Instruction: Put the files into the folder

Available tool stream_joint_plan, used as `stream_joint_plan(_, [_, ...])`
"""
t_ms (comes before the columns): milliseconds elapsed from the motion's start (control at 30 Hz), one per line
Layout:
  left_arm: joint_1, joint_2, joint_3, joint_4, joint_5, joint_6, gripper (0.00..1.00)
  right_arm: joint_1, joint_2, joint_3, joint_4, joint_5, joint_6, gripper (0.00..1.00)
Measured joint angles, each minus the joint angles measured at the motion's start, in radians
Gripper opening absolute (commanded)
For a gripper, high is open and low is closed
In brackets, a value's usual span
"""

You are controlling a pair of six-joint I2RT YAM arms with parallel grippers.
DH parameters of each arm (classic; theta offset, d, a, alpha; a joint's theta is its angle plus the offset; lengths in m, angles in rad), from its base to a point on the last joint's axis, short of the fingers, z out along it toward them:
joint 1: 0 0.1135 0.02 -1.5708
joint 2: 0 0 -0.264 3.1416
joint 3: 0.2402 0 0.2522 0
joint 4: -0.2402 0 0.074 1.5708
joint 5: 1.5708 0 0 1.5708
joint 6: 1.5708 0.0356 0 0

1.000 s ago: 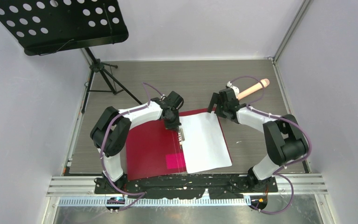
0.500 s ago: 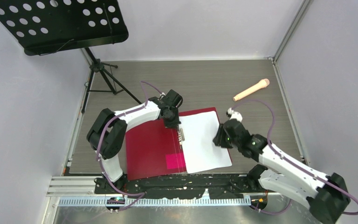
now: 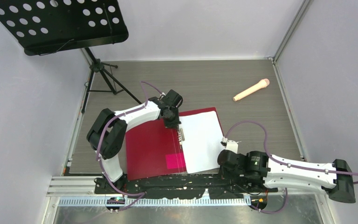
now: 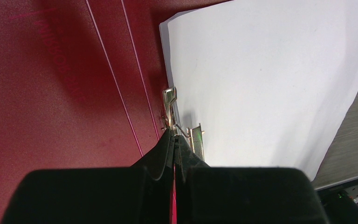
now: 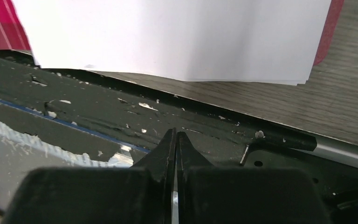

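Observation:
The dark-red folder [image 3: 149, 144] lies open on the table, its metal spine clip [image 3: 182, 136] running down the middle. The white files [image 3: 205, 140] rest on its right half, their near edge past the cover. My left gripper [image 3: 173, 123] is shut, and in the left wrist view its tips [image 4: 174, 135] touch the clip [image 4: 169, 100] beside the files [image 4: 270, 70]. My right gripper [image 3: 221, 161] is shut and empty near the files' near right corner. In the right wrist view it [image 5: 175, 134] hangs over the black base rail, below the files [image 5: 168, 32].
A beige microphone-shaped object [image 3: 251, 89] lies at the far right of the table. A black perforated music stand [image 3: 56, 23] on a tripod [image 3: 102, 74] stands at the far left. The arms' black base rail [image 3: 186, 179] runs along the near edge. Walls close in on both sides.
My right arm swung from the far side of the files back to the near edge and its gripper closed. The left arm, folder and files stayed put.

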State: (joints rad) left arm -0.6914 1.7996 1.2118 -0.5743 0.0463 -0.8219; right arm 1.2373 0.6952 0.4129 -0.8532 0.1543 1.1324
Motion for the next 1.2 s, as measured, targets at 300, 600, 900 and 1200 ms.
stream_joint_plan(300, [0.000, 0.000, -0.001, 0.000, 0.000, 0.000, 0.00, 0.045, 0.065, -0.063, 0.057, 0.032, 0.097, 0.06])
stream_joint_plan(600, [0.000, 0.000, -0.002, 0.000, 0.000, 0.000, 0.00, 0.053, 0.104, -0.071, 0.158, 0.131, 0.112, 0.06])
stream_joint_plan(900, [0.000, 0.000, -0.002, 0.001, 0.002, 0.000, 0.00, 0.052, 0.132, -0.087, 0.237, 0.216, 0.129, 0.06])
stream_joint_plan(1200, [0.000, 0.000, -0.002, 0.001, 0.003, 0.000, 0.00, 0.052, 0.203, -0.069, 0.289, 0.257, 0.117, 0.06])
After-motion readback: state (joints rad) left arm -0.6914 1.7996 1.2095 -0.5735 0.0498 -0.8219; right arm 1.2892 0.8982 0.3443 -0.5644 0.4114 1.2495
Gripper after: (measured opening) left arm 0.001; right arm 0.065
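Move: About 3 cm ahead of the closed right fingertips, 2 cm to their left and 2 cm lower, is the middle of the file stack's near edge. From the right hand, the pink pocket lies roughly 8 cm ahead and 18 cm left, and the folder's metal clip about 21 cm ahead and 15 cm left. For the left hand, that near paper edge lies some 21 cm back and 14 cm to the right. Dipping about 2.5 cm with a slight draw back, the right hand then turns and slides low and forward some 5 cm, edging left, until its closed fingertips meet the middle of the papers' near edge and push them farther into the folder. Its fingers tip forward and the wrist turns clockwise, each about 10 degrees. The left hand stays shut at the clip. ##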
